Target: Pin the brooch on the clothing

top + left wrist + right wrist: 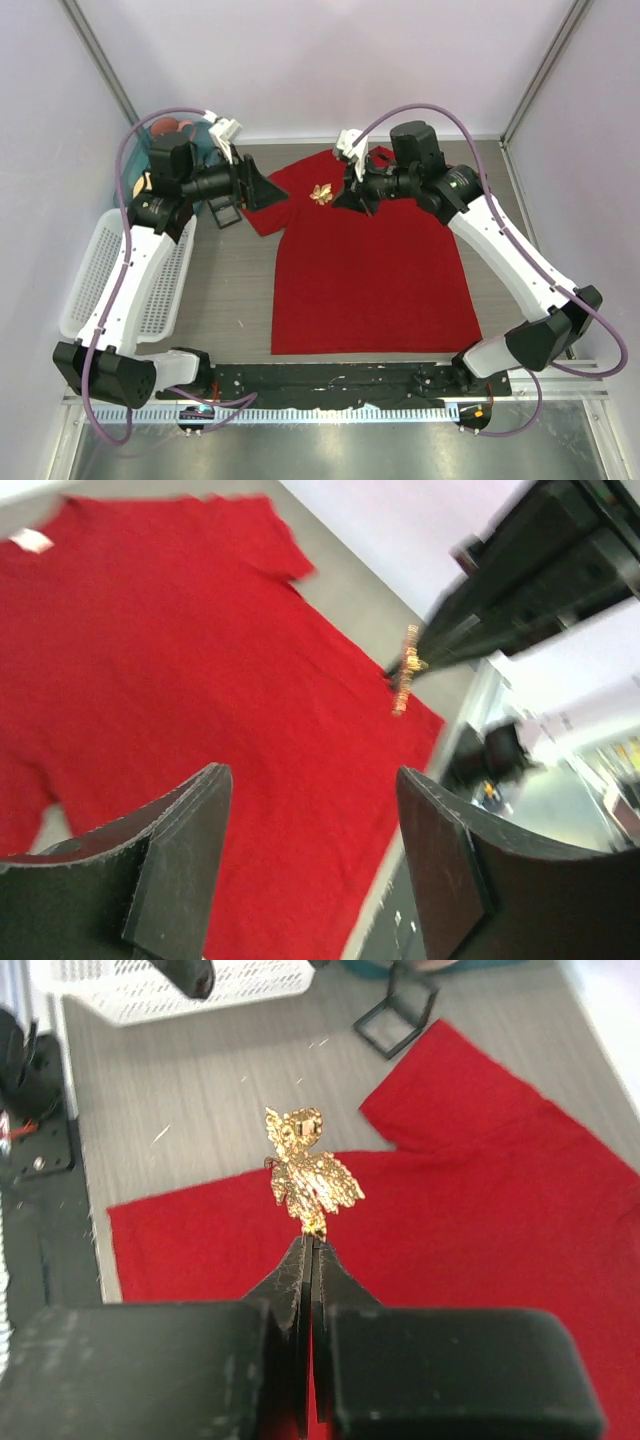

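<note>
The red T-shirt [365, 260] lies flat on the table, neck at the far side. My right gripper [345, 195] is shut on the stem of the brooch [305, 1170], a small golden maple-leaf pin, and holds it over the shirt's upper left chest; the brooch shows in the top view [321, 193] and, blurred, in the left wrist view [406, 670]. My left gripper [265, 190] is open and empty, over the shirt's left sleeve, its fingers [185, 855] apart with red cloth [200, 660] between them. The shirt's white label [32, 541] shows at the neck.
A white perforated basket [100, 270] stands at the left. A small black square box [222, 213] sits beside the left sleeve and shows in the right wrist view [397, 1015]. A teal container [185, 135] is at the back left. Pale walls enclose the table.
</note>
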Controlling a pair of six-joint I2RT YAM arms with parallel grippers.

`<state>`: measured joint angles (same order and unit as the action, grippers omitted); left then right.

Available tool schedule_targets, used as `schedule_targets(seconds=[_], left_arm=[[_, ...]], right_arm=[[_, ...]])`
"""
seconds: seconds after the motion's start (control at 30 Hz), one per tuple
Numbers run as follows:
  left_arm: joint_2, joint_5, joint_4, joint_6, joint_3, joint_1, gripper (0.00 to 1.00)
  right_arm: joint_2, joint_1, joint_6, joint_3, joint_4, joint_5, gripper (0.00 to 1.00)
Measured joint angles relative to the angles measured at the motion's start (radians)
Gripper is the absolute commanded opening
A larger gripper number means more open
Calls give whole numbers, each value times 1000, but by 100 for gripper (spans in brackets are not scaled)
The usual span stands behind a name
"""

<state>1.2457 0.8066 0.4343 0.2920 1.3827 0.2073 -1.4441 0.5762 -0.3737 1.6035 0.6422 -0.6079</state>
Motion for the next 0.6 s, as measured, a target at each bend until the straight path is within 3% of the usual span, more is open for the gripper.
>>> schedule_targets(seconds=[0.17,0.6], left_arm=[[22,175,19,-16,-53,45,66],[50,172,-57,71,-148,183,49]], right_arm=[[-54,36,-87,45,136,-28,1],[-82,108,-155,46,232,-41,1]])
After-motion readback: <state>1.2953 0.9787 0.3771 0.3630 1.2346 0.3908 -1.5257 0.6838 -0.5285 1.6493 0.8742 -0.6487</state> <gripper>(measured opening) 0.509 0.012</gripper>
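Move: The brooch, held at the right gripper's shut fingertips, lies about 10 cm to the right of the left hand, level ahead and roughly 1 cm below. Seen from the right hand, the left gripper's fingers are some 13 cm to the left at nearly its own height. The shirt's middle lies about 32 cm below the left hand, 22 cm to its right and 2 cm farther out. The brooch, still pinched in the right fingertips, is carried about 5 cm back and as far down, drifting slightly left. The left hand closes in on it, going right, back and down by some 6 cm each way while turning clockwise about 20 degrees; its wide-open fingers narrow part-way, tips coming either side of the brooch. ##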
